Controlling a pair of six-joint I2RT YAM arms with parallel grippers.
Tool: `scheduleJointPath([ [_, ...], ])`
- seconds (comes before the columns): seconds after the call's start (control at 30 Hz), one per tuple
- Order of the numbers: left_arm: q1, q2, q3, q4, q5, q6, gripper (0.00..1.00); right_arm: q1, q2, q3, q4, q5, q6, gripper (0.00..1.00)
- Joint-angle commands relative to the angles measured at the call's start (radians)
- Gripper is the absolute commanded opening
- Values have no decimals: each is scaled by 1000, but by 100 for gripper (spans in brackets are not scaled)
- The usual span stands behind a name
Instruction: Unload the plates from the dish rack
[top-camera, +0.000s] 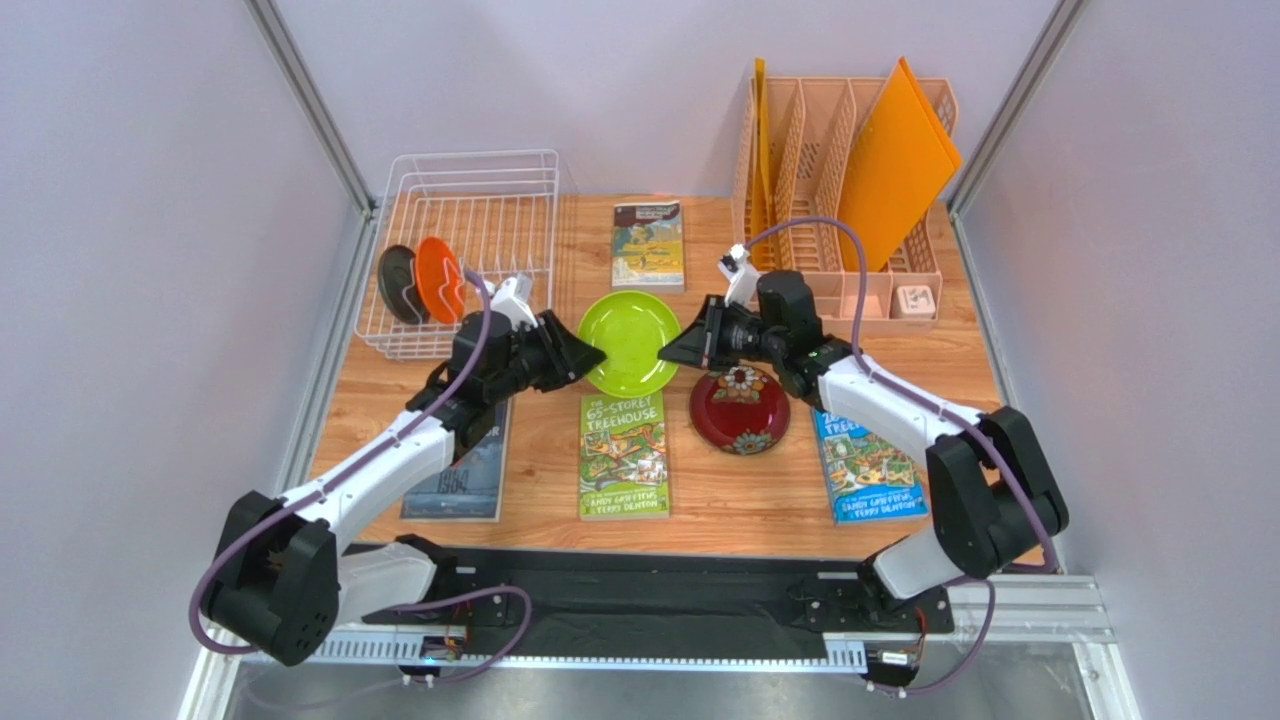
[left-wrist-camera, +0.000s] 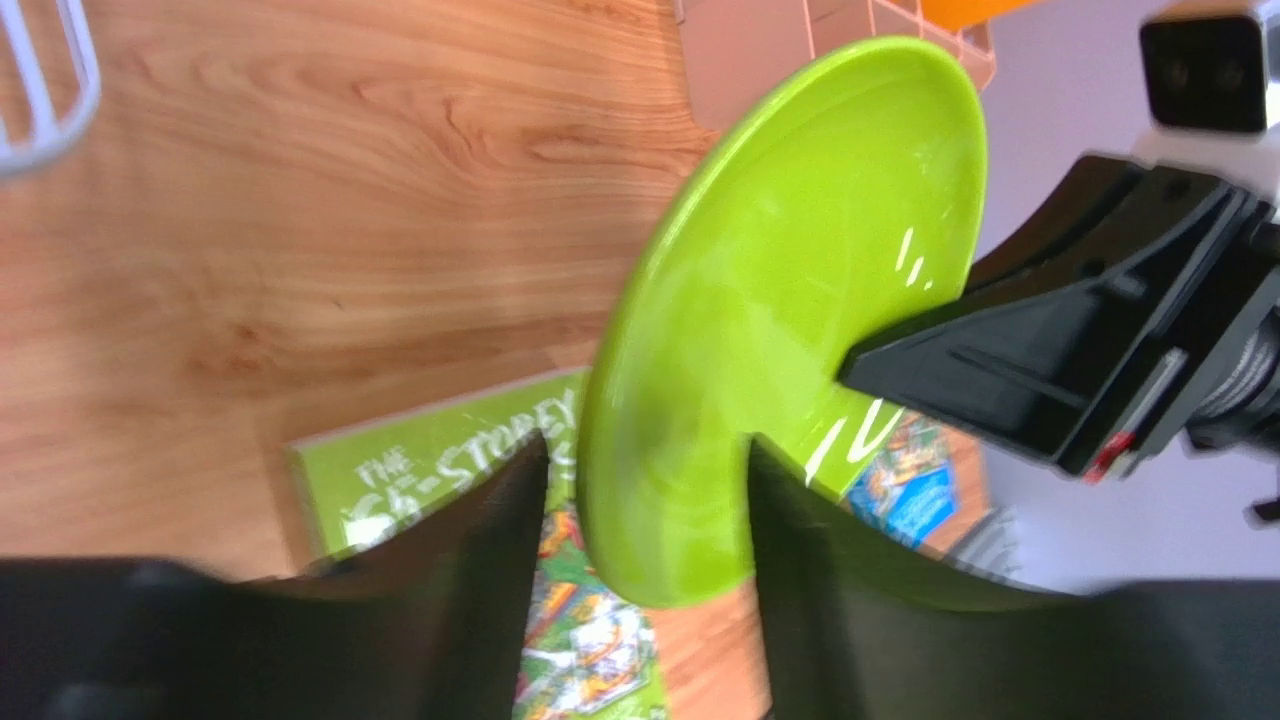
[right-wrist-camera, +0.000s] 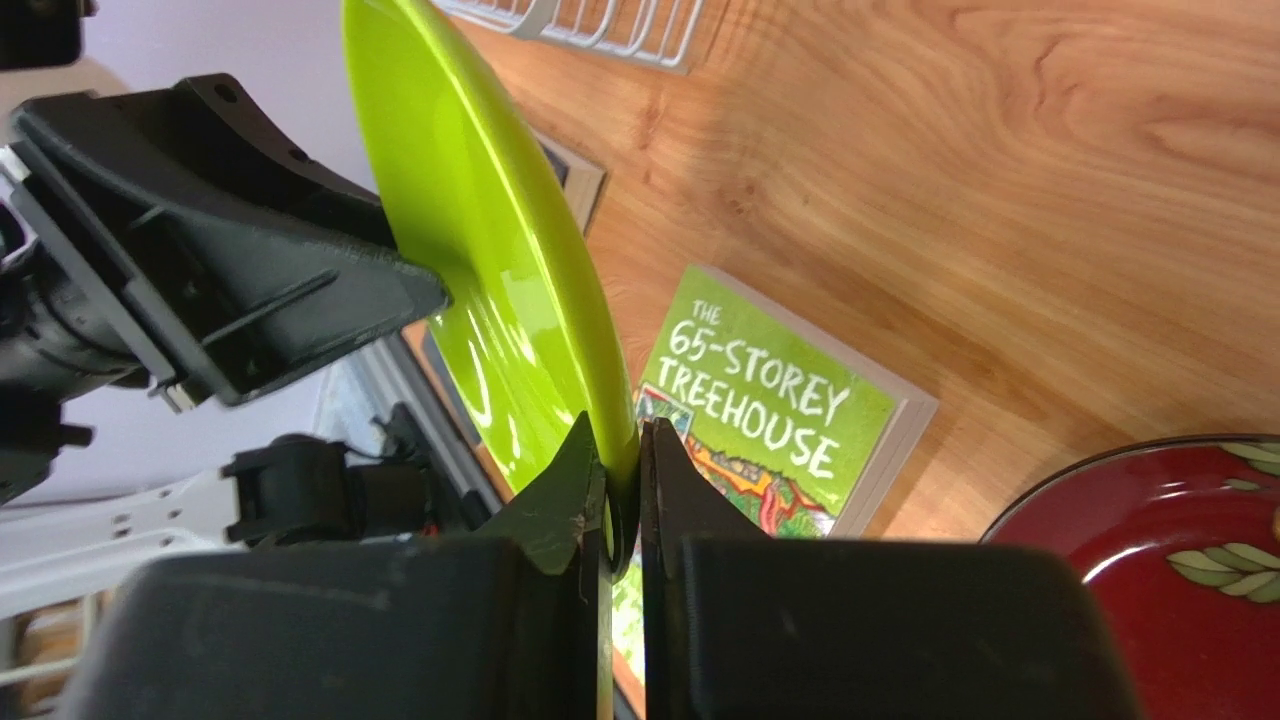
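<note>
A lime green plate (top-camera: 628, 342) hangs above the table middle between my two grippers. My right gripper (right-wrist-camera: 624, 465) is shut on its rim (right-wrist-camera: 481, 255). My left gripper (left-wrist-camera: 646, 495) is open, its fingers straddling the opposite rim (left-wrist-camera: 781, 300) with a gap showing on one side. A dark red floral plate (top-camera: 739, 408) lies flat on the table, also seen in the right wrist view (right-wrist-camera: 1142, 555). An orange plate (top-camera: 439, 279) and a dark teal plate (top-camera: 398, 284) stand upright in the white wire dish rack (top-camera: 466, 195) at the back left.
A peach slotted organizer (top-camera: 842, 225) with orange boards (top-camera: 897, 158) stands at the back right. Books lie on the table: one at the back (top-camera: 648, 243), a green one (top-camera: 624, 455) in front, a blue one (top-camera: 864, 465) on the right, one (top-camera: 458, 480) under my left arm.
</note>
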Motion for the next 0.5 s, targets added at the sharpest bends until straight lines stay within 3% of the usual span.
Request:
scheduleJointPath([
  [0.0, -17, -27, 36, -28, -29, 52, 75, -3, -101, 4, -81, 175, -67, 0],
  [0.07, -17, -45, 48, -63, -69, 94, 99, -20, -162, -33, -143, 216, -77, 0],
  [0.47, -17, -200, 116, -252, -453, 396, 100, -270, -377, -194, -339, 225, -111, 0],
])
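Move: Some 12 cm to the right hand's right, 2 cm back and about 13 cm below lies the red plate; the right fingers already hold the green plate. The 65-Storey book is 7 cm left and 9 cm back of that hand, the 26-Storey book 32 cm right and 10 cm back. The orange plate stands in the dish rack about 24 cm left of the left hand, 16 cm ahead and 5 cm lower, with the dark plate 6 cm farther left. Carrying the pinched green plate to its right, the right hand travels about 13 cm to above the red plate, staying nearly level until it sinks a little at the end, and turns some 20 degrees clockwise. The left hand spreads its part-open fingers wide at the green plate's left rim, then draws away about 5 cm left and 3 cm up towards the dish rack, its left side rolling up. ##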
